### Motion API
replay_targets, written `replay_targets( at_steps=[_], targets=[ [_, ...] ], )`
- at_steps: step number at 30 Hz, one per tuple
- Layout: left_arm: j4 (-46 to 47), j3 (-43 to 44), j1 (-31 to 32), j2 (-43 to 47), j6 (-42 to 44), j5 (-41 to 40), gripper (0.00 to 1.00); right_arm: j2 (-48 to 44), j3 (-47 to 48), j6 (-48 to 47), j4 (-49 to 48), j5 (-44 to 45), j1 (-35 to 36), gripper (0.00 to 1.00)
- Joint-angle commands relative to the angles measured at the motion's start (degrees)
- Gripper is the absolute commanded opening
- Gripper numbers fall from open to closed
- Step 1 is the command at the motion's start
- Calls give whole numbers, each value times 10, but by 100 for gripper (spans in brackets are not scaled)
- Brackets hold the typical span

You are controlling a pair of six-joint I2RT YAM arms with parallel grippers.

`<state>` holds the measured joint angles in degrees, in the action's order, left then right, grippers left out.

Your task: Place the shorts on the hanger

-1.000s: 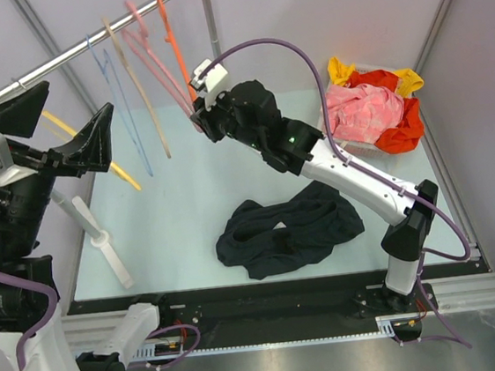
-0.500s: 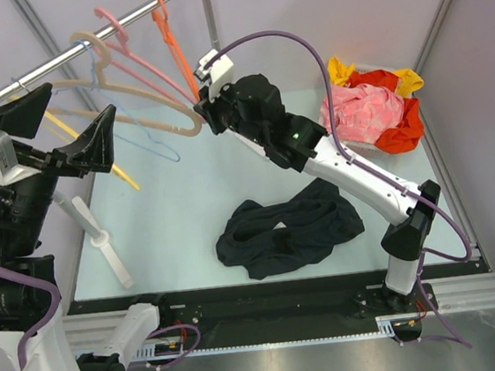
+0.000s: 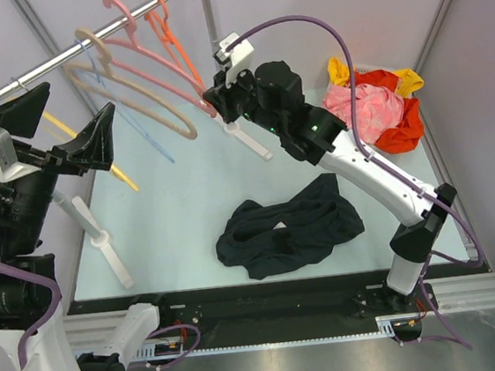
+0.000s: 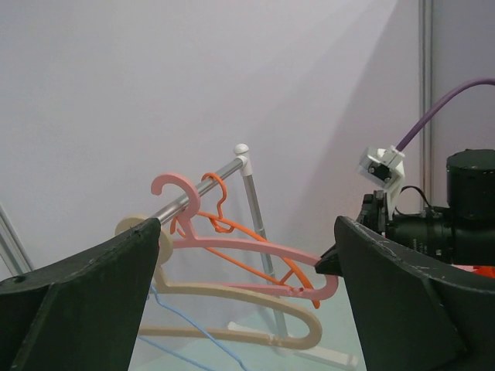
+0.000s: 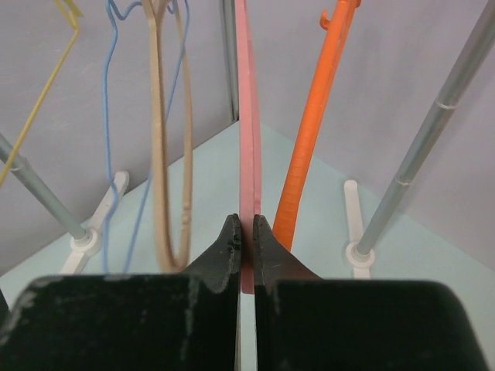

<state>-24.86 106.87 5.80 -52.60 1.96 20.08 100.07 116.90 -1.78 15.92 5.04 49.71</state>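
Note:
The black shorts (image 3: pixel 288 230) lie crumpled on the pale table, near its front edge, with no gripper touching them. The pale-pink hanger (image 3: pixel 131 25) hangs by its hook on the metal rail (image 3: pixel 57 59) and is swung out sideways. My right gripper (image 3: pixel 215 105) is shut on the hanger's far end. In the right wrist view the pink hanger (image 5: pixel 249 116) runs up from between my gripper's (image 5: pixel 246 224) closed tips. My left gripper (image 3: pixel 79 97) is held high at the left, open and empty. In its own view the left gripper (image 4: pixel 247 224) faces the hanger (image 4: pixel 255 247) from a distance.
An orange hanger (image 3: pixel 175 42), a beige hanger (image 3: pixel 132 100), a blue wire hanger (image 3: pixel 140 130) and a yellow one (image 3: pixel 118 171) share the rail. White rack feet (image 3: pixel 103 240) and an upright post (image 3: pixel 210 21) stand on the table. Pink and red-orange garments (image 3: pixel 372 110) are piled at the back right.
My right gripper has closed on the pink hanger's end and moved right, swinging the hanger out along the rail; the beige hanger swung too. The left arm and the shorts stayed put.

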Motion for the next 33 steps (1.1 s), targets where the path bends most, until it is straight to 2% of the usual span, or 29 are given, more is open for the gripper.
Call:
replay_targets(
  at_steps=[1, 11, 17, 23, 28, 33],
  targets=[
    [8, -10, -5, -9, -4, -6, 99, -80, -30, 10, -54, -32, -9, 0],
    [7, -25, -5, -14, -12, 1, 99, -171, -127, 7, -41, -83, -35, 0],
    [4, -43, -5, -14, -16, 31, 100, -235, -188, -12, 5, -126, -50, 0],
    [2, -74, -5, -8, -27, 100, 99, -337, -274, -46, 65, -126, -54, 0],
    [13, -123, -5, 11, -21, 162, 100, -417, -338, -58, 158, -108, -64, 0],
    [19, -211, -1, 22, -24, 269, 99, -509, -396, -60, 239, -164, -93, 0]
  ],
)
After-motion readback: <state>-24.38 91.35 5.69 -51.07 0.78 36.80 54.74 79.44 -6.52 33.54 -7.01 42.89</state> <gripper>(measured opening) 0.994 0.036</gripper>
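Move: The right hand already pinches the pink hanger by its near lower end, the hanger's middle about 11 cm ahead and 12 cm left. The black shorts lie 8 cm back, 15 cm right and some 45 cm below; the orange hanger is 14 cm ahead and 5 cm left, the tan one 2 cm ahead and 17 cm left. From the open left hand the shorts are about 10 cm ahead, 32 cm right and 62 cm down. Right and back, away from the rack and towards the space over the shorts, the right hand carries the pink hanger roughly 23 cm, rising some 3 cm at first, then sinking; its pinch stays shut. The left hand, still wide open and touching nothing, eases forward and down, then drops and swings right faster, about 10 cm lower in all, its fingers tipping down and turning clockwise. ##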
